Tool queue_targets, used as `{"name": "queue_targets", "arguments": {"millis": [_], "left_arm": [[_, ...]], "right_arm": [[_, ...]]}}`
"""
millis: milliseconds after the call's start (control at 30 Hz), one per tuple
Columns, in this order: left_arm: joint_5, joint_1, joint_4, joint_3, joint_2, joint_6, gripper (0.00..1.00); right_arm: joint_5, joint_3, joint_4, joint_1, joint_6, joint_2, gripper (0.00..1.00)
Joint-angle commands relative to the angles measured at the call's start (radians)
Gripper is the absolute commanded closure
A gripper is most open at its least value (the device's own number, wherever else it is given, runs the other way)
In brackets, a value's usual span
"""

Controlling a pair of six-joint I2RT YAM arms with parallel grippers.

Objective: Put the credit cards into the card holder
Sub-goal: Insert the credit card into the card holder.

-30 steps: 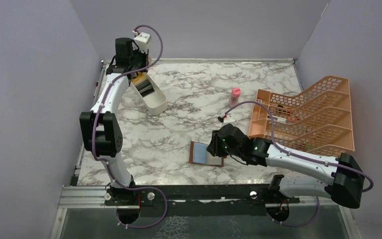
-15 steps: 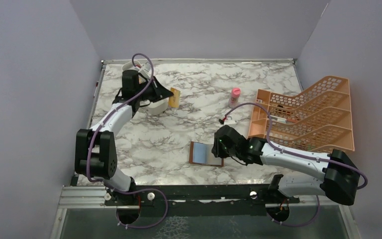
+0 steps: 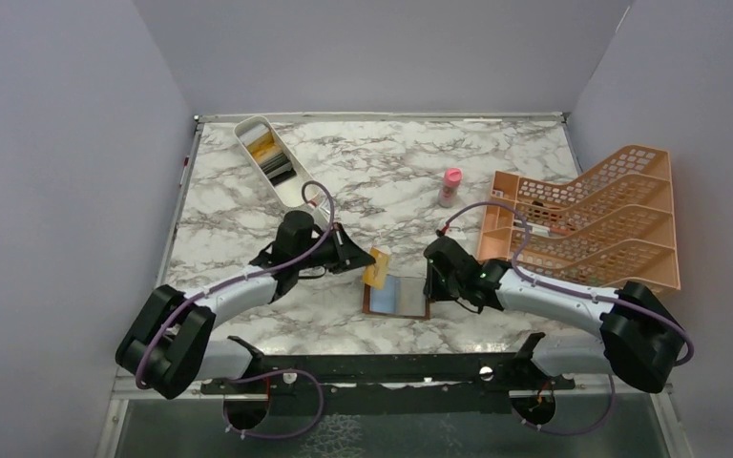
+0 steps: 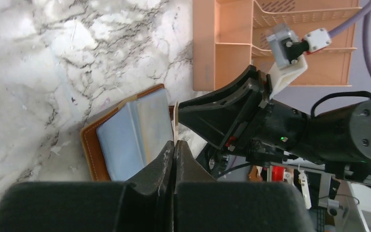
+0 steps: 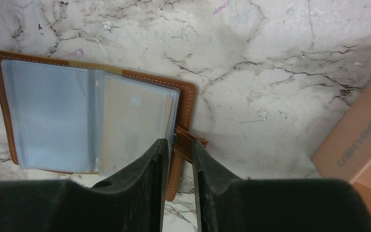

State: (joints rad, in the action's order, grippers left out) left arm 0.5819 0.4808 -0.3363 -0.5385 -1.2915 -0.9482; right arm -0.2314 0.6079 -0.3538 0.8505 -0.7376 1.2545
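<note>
The card holder (image 3: pixel 396 296) lies open on the marble, brown outside, with blue-grey sleeves (image 5: pixel 53 111). One sleeve holds a yellowish card (image 5: pixel 135 125). My left gripper (image 3: pixel 367 262) is shut on a yellow-gold credit card (image 3: pixel 378 268), held on edge just above the holder's left half. In the left wrist view only the card's thin edge (image 4: pixel 175 121) shows beyond the left gripper (image 4: pixel 175 144). My right gripper (image 3: pixel 431 279) is at the holder's right edge. It (image 5: pixel 178 147) stands narrowly open, straddling the brown edge and strap tab (image 5: pixel 188 142). More credit cards (image 3: pixel 269 157) lie in the white tray.
The white oblong tray (image 3: pixel 298 194) stands at the back left. A small pink bottle (image 3: pixel 450 186) stands behind the holder. The orange lattice rack (image 3: pixel 592 219) fills the right side, close to my right arm.
My left arm has swung from the white tray to the table's centre with the yellow-gold card in its jaws. The right gripper came down and moved right to the holder's right edge.
</note>
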Motion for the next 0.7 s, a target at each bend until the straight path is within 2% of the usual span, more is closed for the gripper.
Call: {"name": "queue_targets", "arguments": {"millis": [0,167,300,467,667], "left_arm": [[-0.17,0.108,-0.167,0.111,0.028,-0.106,1.0],[-0.248,0.173,-0.326,0.204,-0.034,-0.177,1.0],[-0.309,0.228,-0.374,0.21,-0.112,-0.166,1.0],[-0.324,0.256,-0.532,0.23,-0.233,-0.201,1.0],[-0.359,0.289,-0.576,0.236,-0.294,-0.205,1.0]], "right_arm": [[0.042,-0.024,0.047,-0.005,0.004,0.017,0.71],[0.049,-0.048,0.055,-0.007,-0.008,0.02,0.72],[0.055,-0.072,0.069,-0.007,-0.013,0.004,0.72],[0.062,-0.089,0.082,-0.007,-0.017,0.002,0.72],[0.06,-0.101,0.077,-0.007,-0.02,-0.008,0.73]]}}
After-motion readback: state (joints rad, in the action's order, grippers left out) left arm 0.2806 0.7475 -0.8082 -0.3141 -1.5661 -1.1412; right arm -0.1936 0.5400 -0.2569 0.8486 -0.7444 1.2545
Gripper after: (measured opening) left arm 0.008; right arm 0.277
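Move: The card holder lies open on the table, its middle some 7 cm back, 6 cm to the right and about 12 cm below the left hand, which already pinches the yellow card. The pink-capped bottle stands about 15 cm ahead and 17 cm right of that hand; the orange organiser's middle is roughly 8 cm ahead and 44 cm right. From the right hand, down at the holder's right edge, the holder's middle lies level fore-and-aft, 7 cm left and 2 cm lower. The yellow card, still pinched in the left hand's shut fingers, is carried back and down together onto the holder's left half, then almost straight down with a small drift right: about 9 cm lower and 4 cm back in all, the wrist barely tilting. The right hand keeps its fingers astride the holder's right edge by the strap and sinks about 1 cm. ##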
